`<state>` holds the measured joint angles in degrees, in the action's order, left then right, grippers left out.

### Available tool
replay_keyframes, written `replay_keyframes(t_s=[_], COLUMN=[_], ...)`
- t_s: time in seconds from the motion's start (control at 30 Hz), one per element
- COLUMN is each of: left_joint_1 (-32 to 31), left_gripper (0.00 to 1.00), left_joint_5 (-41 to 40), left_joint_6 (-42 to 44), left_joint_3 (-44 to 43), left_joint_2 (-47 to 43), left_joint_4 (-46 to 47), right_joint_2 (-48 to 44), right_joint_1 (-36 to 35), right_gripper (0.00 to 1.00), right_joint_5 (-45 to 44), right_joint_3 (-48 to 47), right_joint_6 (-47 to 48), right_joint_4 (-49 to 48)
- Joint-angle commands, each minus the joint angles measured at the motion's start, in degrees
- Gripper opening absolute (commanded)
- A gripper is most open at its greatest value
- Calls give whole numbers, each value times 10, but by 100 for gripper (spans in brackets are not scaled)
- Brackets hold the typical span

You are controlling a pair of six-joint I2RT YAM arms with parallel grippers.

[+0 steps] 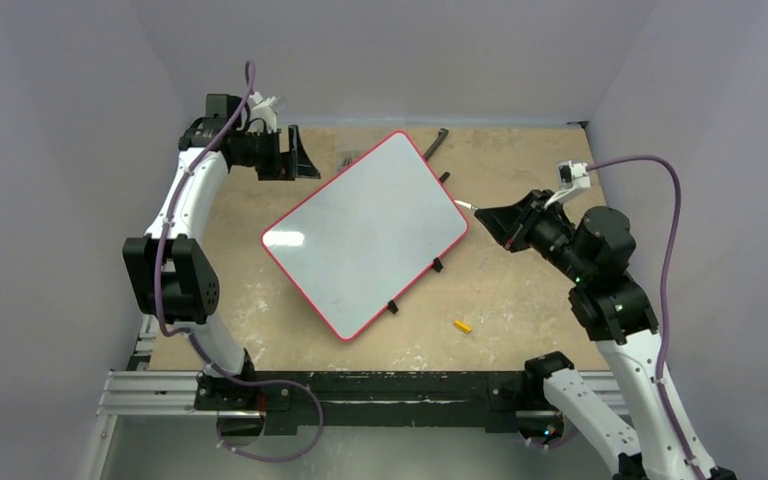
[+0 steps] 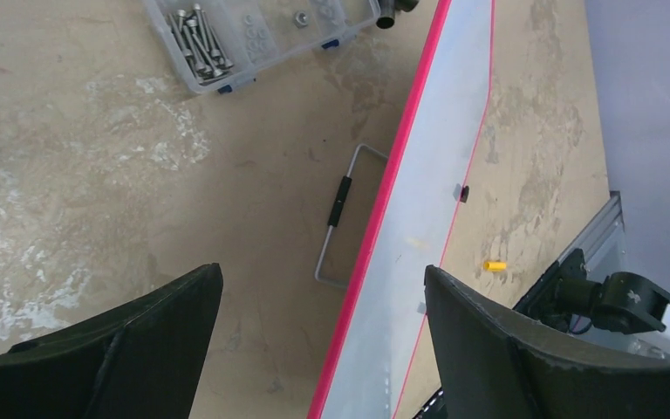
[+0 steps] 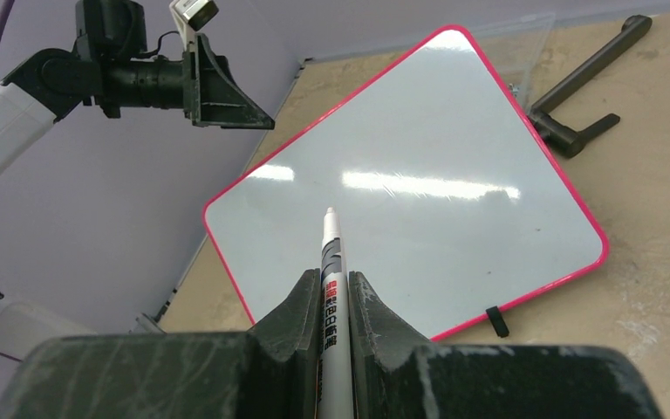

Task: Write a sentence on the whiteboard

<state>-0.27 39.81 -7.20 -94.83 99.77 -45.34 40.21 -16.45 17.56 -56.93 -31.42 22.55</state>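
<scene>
The whiteboard [image 1: 365, 235] lies turned at an angle on the table, red-framed, its pale surface bare; the sentence is not in view. My right gripper [image 1: 495, 218] hovers just off the board's right edge, shut on a slim white marker pen [image 3: 332, 253]. The pen's tip points toward the board [image 3: 410, 201]. My left gripper [image 1: 300, 155] hangs over the board's far left edge with its jaws wide apart and nothing between them. In the left wrist view the board's red edge [image 2: 384, 209] runs below the open gripper [image 2: 323, 275].
A small yellow cap [image 1: 462, 325] lies on the table near the board's front edge. A clear box of screws [image 2: 253, 35] and a wire handle [image 2: 340, 218] sit left of the board. A black stand arm [image 3: 589, 83] lies behind it. Grey walls close in on the sides.
</scene>
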Motion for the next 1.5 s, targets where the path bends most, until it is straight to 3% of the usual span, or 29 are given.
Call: replay_keyframes(t_s=[0.0, 0.47, 0.6, 0.8, 1.03, 1.47], left_joint_1=[3, 0, -20, -32, -33, -46], left_gripper=[84, 57, 41, 27, 20, 21], left_joint_5=[67, 138, 138, 143, 132, 143], left_joint_6=[38, 62, 92, 99, 99, 114], left_joint_3=[-12, 41, 34, 42, 39, 36], left_joint_2=[15, 22, 38, 24, 31, 42], left_joint_4=[-17, -19, -47, -52, -64, -76], right_joint_2=[14, 28, 21, 8, 4, 16], right_joint_1=[1, 1, 1, 1, 1, 1], right_gripper=[0, 0, 0, 0, 0, 0], right_joint_5=[24, 54, 51, 48, 45, 55], right_joint_3=[4, 24, 23, 19, 15, 20], right_joint_6=[14, 5, 6, 10, 10, 6], right_joint_4=[-38, -66, -60, -40, -34, -49])
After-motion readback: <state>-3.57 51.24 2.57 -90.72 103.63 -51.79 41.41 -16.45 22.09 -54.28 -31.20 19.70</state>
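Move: Just back and to the right of the left hand lies the grip spot on the whiteboard's raised far-left edge: about 5 cm back, 4 cm right, 4 cm lower. The board's middle is some 9 cm back, 13 cm right, 12 cm below; the parts box sits roughly 18 cm ahead, 11 cm right, 21 cm below. From the right hand, the board's middle is about 15 cm ahead, 21 cm left and 22 cm lower. Moving back, right and down together by about 7 cm, the left hand comes onto the whiteboard's raised far-left edge while turning clockwise some 15 degrees; its wide fingers close over the rim, pinch it between the tips and stay there. The right hand, still gripping the marker in the air above the board, dips a couple of centimetres and edges left, then rises slightly and draws back about 1 cm. ##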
